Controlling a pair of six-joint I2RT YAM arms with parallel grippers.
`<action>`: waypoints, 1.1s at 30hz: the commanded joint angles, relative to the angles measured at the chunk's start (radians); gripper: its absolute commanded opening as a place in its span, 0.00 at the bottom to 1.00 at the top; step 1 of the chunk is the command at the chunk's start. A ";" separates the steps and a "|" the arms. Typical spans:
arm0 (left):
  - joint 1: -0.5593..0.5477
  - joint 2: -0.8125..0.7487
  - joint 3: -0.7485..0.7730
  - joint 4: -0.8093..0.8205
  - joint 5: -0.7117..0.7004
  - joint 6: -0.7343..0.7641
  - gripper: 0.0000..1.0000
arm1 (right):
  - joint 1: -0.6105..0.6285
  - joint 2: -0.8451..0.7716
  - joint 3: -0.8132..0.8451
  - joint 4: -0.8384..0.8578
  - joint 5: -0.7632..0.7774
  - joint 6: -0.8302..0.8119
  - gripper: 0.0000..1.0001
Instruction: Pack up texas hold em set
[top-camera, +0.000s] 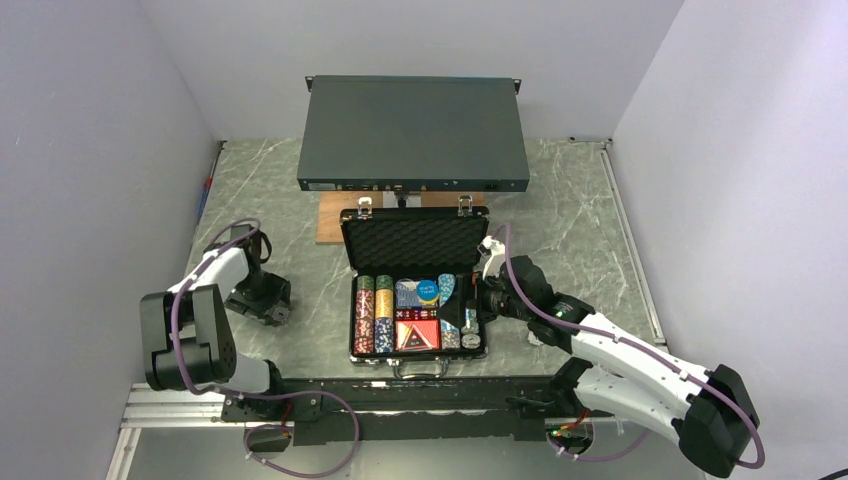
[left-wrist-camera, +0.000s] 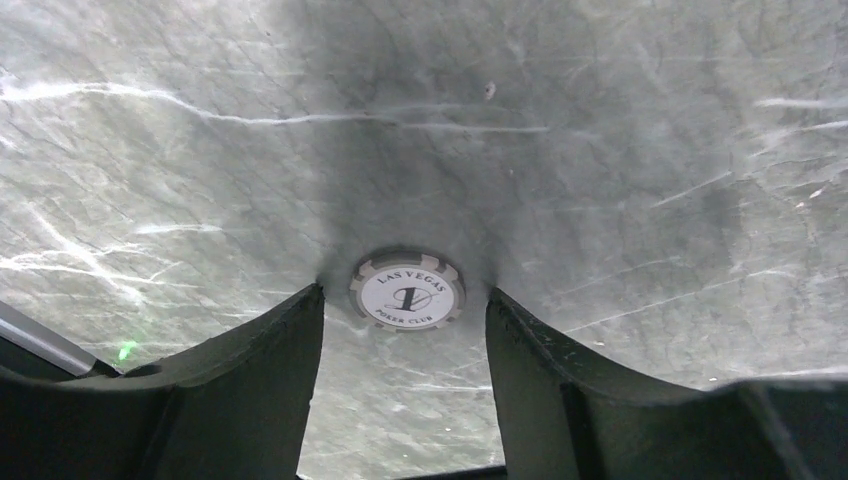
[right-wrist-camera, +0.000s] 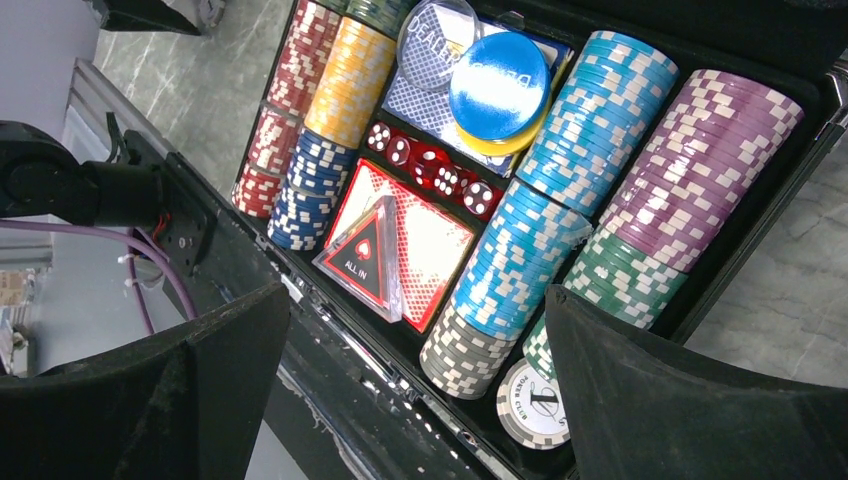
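Note:
The texas hold em set is a small black case (top-camera: 415, 238) standing open at the middle of the table, its foam lid upright. Rows of chips (right-wrist-camera: 560, 160), red dice (right-wrist-camera: 430, 170), a blue disc (right-wrist-camera: 497, 85) and an "ALL IN" triangle (right-wrist-camera: 362, 258) fill it. A loose grey chip (right-wrist-camera: 533, 403) leans in its near right corner. My right gripper (top-camera: 470, 310) hovers open over that corner. Left of the case, my left gripper (left-wrist-camera: 405, 292) is down at the table, open, its fingertips either side of a grey "Las Vegas" chip (left-wrist-camera: 407, 291) lying flat, with gaps on both sides.
A large dark grey rack box (top-camera: 412, 133) sits behind the case, with a wooden board (top-camera: 330, 220) under its front edge. A thin red and blue item (top-camera: 205, 195) lies along the left wall. The arms' mounting rail (top-camera: 400, 395) runs just in front of the case.

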 joint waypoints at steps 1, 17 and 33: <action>-0.031 0.073 0.003 -0.027 -0.027 -0.082 0.63 | -0.005 -0.001 -0.001 0.047 -0.007 0.009 0.99; -0.035 0.040 -0.040 -0.006 -0.060 -0.097 0.35 | -0.005 -0.017 -0.008 0.038 -0.004 0.017 1.00; -0.162 -0.293 -0.012 -0.113 0.121 -0.137 0.31 | -0.004 0.034 -0.026 0.148 -0.033 0.065 1.00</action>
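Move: The loose grey-white poker chip lies flat on the table directly between the left hand's open fingertips, practically at the hand point. The open case's centre is some 31 cm to this hand's right, about level with it and a little higher; the red chip column along its near side is roughly 19 cm to the right, straight across. From the right hand, the same chip is about 38 cm left, roughly level, and 11 cm below. Creeping forward about 1 cm at table height, the left hand closes its fingers on opposite edges of the chip and pinches it. Still gripping, it draws back a couple of centimetres, then lifts about 3 cm while swinging right towards the case, the wrist tilting slightly at the end. ##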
